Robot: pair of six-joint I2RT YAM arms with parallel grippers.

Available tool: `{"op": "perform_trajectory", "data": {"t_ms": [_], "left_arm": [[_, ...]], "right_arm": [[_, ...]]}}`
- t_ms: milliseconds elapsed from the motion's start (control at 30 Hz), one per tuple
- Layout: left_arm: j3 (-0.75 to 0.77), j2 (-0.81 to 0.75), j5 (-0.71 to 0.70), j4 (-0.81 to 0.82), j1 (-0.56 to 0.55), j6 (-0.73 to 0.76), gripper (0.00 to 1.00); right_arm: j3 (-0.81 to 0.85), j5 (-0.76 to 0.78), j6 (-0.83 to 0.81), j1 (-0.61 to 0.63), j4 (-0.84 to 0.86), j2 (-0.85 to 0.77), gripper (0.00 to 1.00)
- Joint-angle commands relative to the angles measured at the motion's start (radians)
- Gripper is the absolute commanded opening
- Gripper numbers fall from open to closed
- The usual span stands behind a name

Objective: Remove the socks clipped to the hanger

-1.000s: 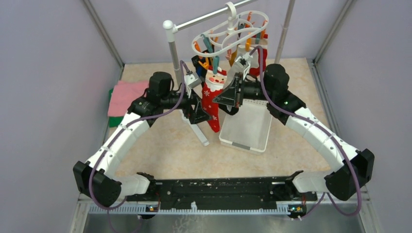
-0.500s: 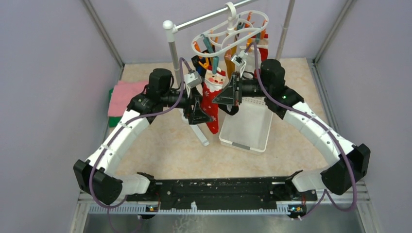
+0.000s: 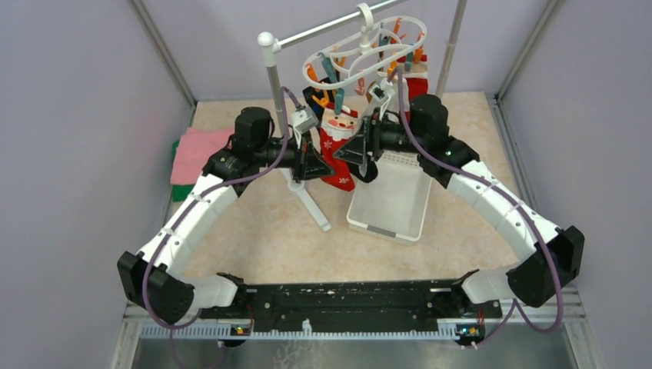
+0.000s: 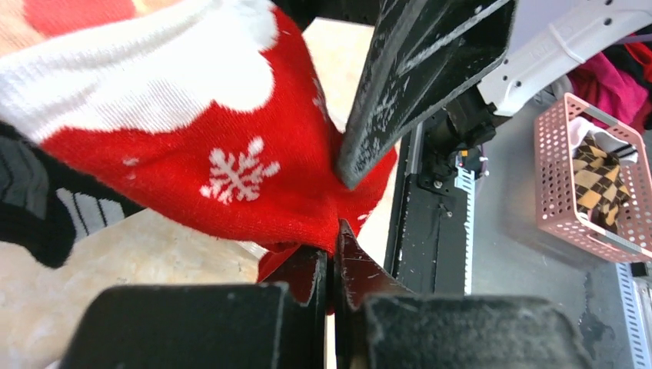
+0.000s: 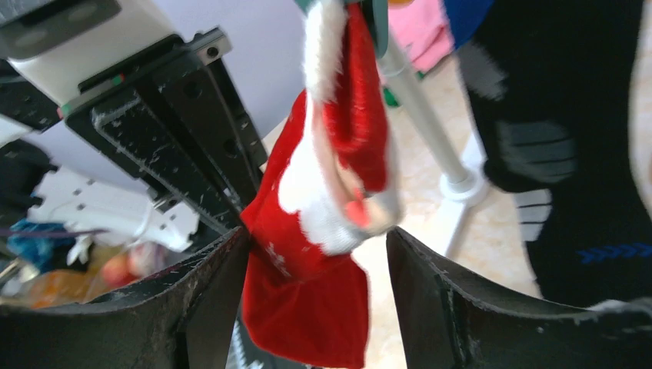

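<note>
The white oval hanger (image 3: 361,48) hangs from the rack bar with orange and teal clips. A red Santa sock (image 3: 338,146) is clipped at its near side. My left gripper (image 3: 317,166) is shut on that sock's lower edge; in the left wrist view the jaws (image 4: 334,240) pinch the red fabric (image 4: 231,154). My right gripper (image 3: 361,156) stands open, its fingers on either side of the same sock (image 5: 323,254). A black sock (image 5: 569,154) hangs just beyond. A red sock with a white cuff (image 3: 416,84) hangs at the hanger's far right.
A white tray (image 3: 388,204) lies on the table under the right arm. The grey-and-white pole rack (image 3: 273,77) stands behind the left gripper, its foot (image 3: 314,206) reaching toward me. Pink cloth (image 3: 196,150) over green cloth (image 3: 179,192) lies at the left wall.
My left gripper has shut on the red Santa sock and drawn its hanging lower end up. My right gripper has opened from shut and let the sock go.
</note>
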Motion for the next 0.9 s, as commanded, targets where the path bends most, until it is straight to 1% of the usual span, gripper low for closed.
{"op": "perform_trajectory", "data": {"t_ms": [0,67,200,333,367,667,867], "left_arm": [[-0.008,-0.021,-0.054,0.068,0.000,-0.043,0.00],[-0.012,-0.023,-0.048,0.068,0.000,-0.048,0.00],[-0.025,-0.033,-0.038,0.067,0.000,-0.050,0.00],[-0.042,-0.038,-0.030,0.062,0.000,-0.049,0.00],[-0.045,-0.040,-0.028,0.061,0.000,-0.049,0.00],[-0.043,-0.051,0.009,0.046,-0.001,-0.053,0.00],[-0.042,-0.058,0.034,0.044,-0.001,-0.070,0.00]], "right_arm": [[0.091,0.196,-0.096,-0.003,-0.004,-0.061,0.68],[0.111,0.246,-0.104,-0.003,0.015,-0.058,0.69],[0.148,0.288,-0.095,-0.004,0.071,-0.036,0.70],[0.164,0.260,-0.076,0.001,0.143,-0.010,0.71],[0.168,0.260,-0.077,0.004,0.183,-0.003,0.71],[0.172,0.275,-0.041,0.017,0.308,0.060,0.70],[0.173,0.260,-0.002,0.017,0.391,0.088,0.64]]}}
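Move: The teal clip pinching the Santa sock's cuff is about 8 cm ahead of the right hand, 2 cm to its left and 8 cm up; the sock itself hangs roughly 3 cm left of that hand, 1 cm ahead and level with it. An orange clip stands some 4 cm left of the teal clip and 1 cm farther out, a pink one about 5 cm to its right and 4 cm farther out. From the left hand, the teal clip is about 11 cm ahead, 4 cm right and 12 cm up. The right hand, its fingers already open, goes forward beside the Santa sock and then climbs to the teal clip under the hanger's near rim, about 8 cm up and 7 cm forward in all; its fingers swing some 15 degrees clockwise towards forward and stay open with the clip between them, not yet squeezed. Meanwhile the left hand keeps its shut pinch on the lower part of the sock and stays within a centimetre or two of its place, holding the sock while the right hand moves up to the clip. ##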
